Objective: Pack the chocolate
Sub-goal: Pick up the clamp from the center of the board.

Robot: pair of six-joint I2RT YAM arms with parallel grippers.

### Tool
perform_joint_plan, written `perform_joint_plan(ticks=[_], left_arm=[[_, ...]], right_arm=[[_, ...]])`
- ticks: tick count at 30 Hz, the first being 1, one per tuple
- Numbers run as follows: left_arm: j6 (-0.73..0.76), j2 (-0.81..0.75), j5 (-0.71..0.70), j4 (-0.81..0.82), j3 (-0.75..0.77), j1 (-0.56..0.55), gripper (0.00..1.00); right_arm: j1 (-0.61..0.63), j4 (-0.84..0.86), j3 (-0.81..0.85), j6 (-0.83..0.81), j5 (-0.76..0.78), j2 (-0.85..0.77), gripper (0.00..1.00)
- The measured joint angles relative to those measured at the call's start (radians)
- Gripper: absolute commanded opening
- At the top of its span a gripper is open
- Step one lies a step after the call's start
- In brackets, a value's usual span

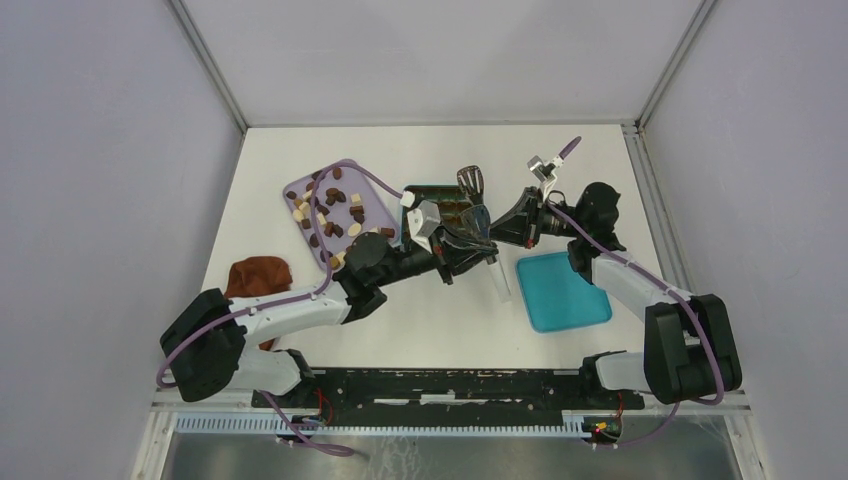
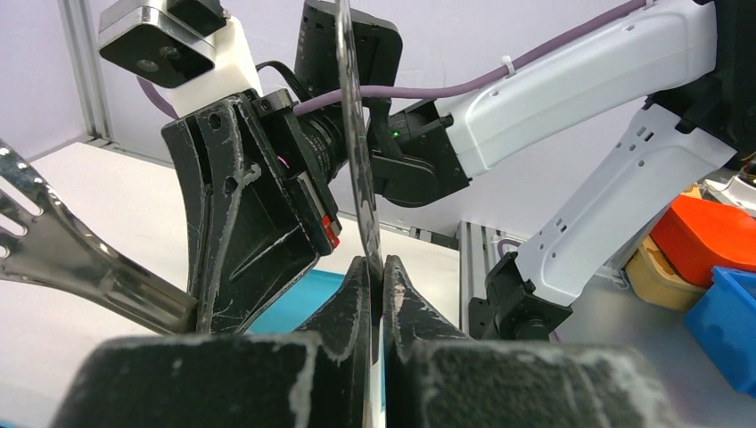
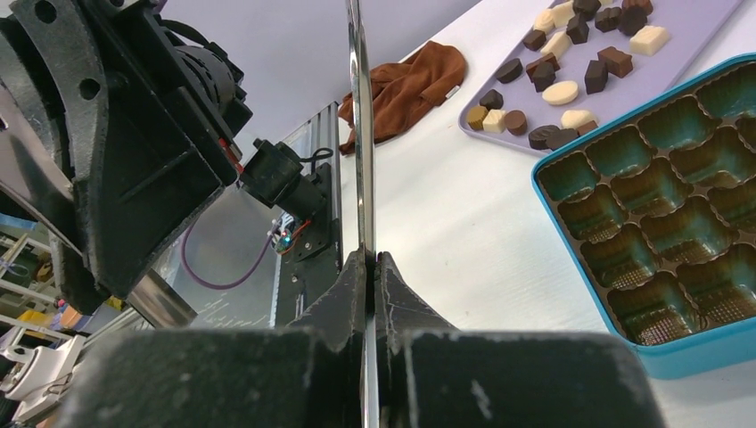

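Observation:
The chocolate (image 1: 330, 205), small dark, tan and cream pieces, lies spread on the lilac tray (image 1: 375, 190); the right wrist view shows these pieces (image 3: 571, 62) on the tray (image 3: 691, 40). Right of it stands the teal box (image 3: 557, 209) with its cell grid, and the cells in view hold nothing. Above the box (image 1: 425, 190) the two grippers meet tip to tip. My left gripper (image 1: 478, 240) (image 2: 382, 267) is shut on a thin metal utensil (image 2: 357, 134), seen edge-on. My right gripper (image 1: 506, 228) (image 3: 370, 259) is shut on a thin metal blade (image 3: 359, 134). A slotted metal head (image 1: 471, 180) sticks out behind them.
A teal lid (image 1: 562, 290) lies flat at the right, in front of the right arm. A reddish-brown cloth (image 1: 258, 275) is bunched at the left near the left arm. A pale handle (image 1: 497, 280) pokes out toward the near side below the grippers.

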Motion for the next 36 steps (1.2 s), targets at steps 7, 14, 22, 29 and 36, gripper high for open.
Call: perform_joint_plan(ticks=[7, 14, 22, 29, 36], left_arm=[[-0.051, 0.013, 0.018, 0.035, -0.004, 0.026, 0.18], [-0.125, 0.032, 0.068, 0.031, 0.032, 0.047, 0.61], [-0.163, -0.188, 0.000, 0.021, -0.184, 0.045, 0.89], [-0.278, -0.264, -0.164, 0.221, -0.447, 0.045, 1.00], [-0.420, -0.056, -0.173, 0.381, -0.370, 0.045, 1.00]], right_arm=[[0.000, 0.038, -0.008, 0.023, 0.004, -0.005, 0.00], [-0.019, 0.046, -0.009, 0.022, 0.016, -0.018, 0.00], [-0.025, 0.054, -0.009, 0.044, 0.027, -0.024, 0.00], [-0.025, 0.081, -0.009, 0.146, 0.062, -0.034, 0.00], [-0.025, 0.339, -0.005, 0.534, 0.107, 0.082, 0.00]])
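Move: The clamp is already up between my hands, one arm pinched in each: its middle is about 2 cm ahead of my left hand point and 2 cm below it, and some 3 cm back from my right one, roughly level. From my left hand the chocolate mold lies about 19 cm ahead, 10 cm left and 25 cm down; the blue tray some 3 cm ahead, 19 cm right and 27 cm below. I open my left fingers wide and let go of the clamp's arm, then draw that hand off to the left about 8 cm while it sinks some 5 cm, easing a little back to the right at the end as it rolls about 20 degrees. My right hand keeps its pinch on the other arm, rises about 3 cm and, late on, goes forward slightly and rolls, swinging the clamp's heads forward. ##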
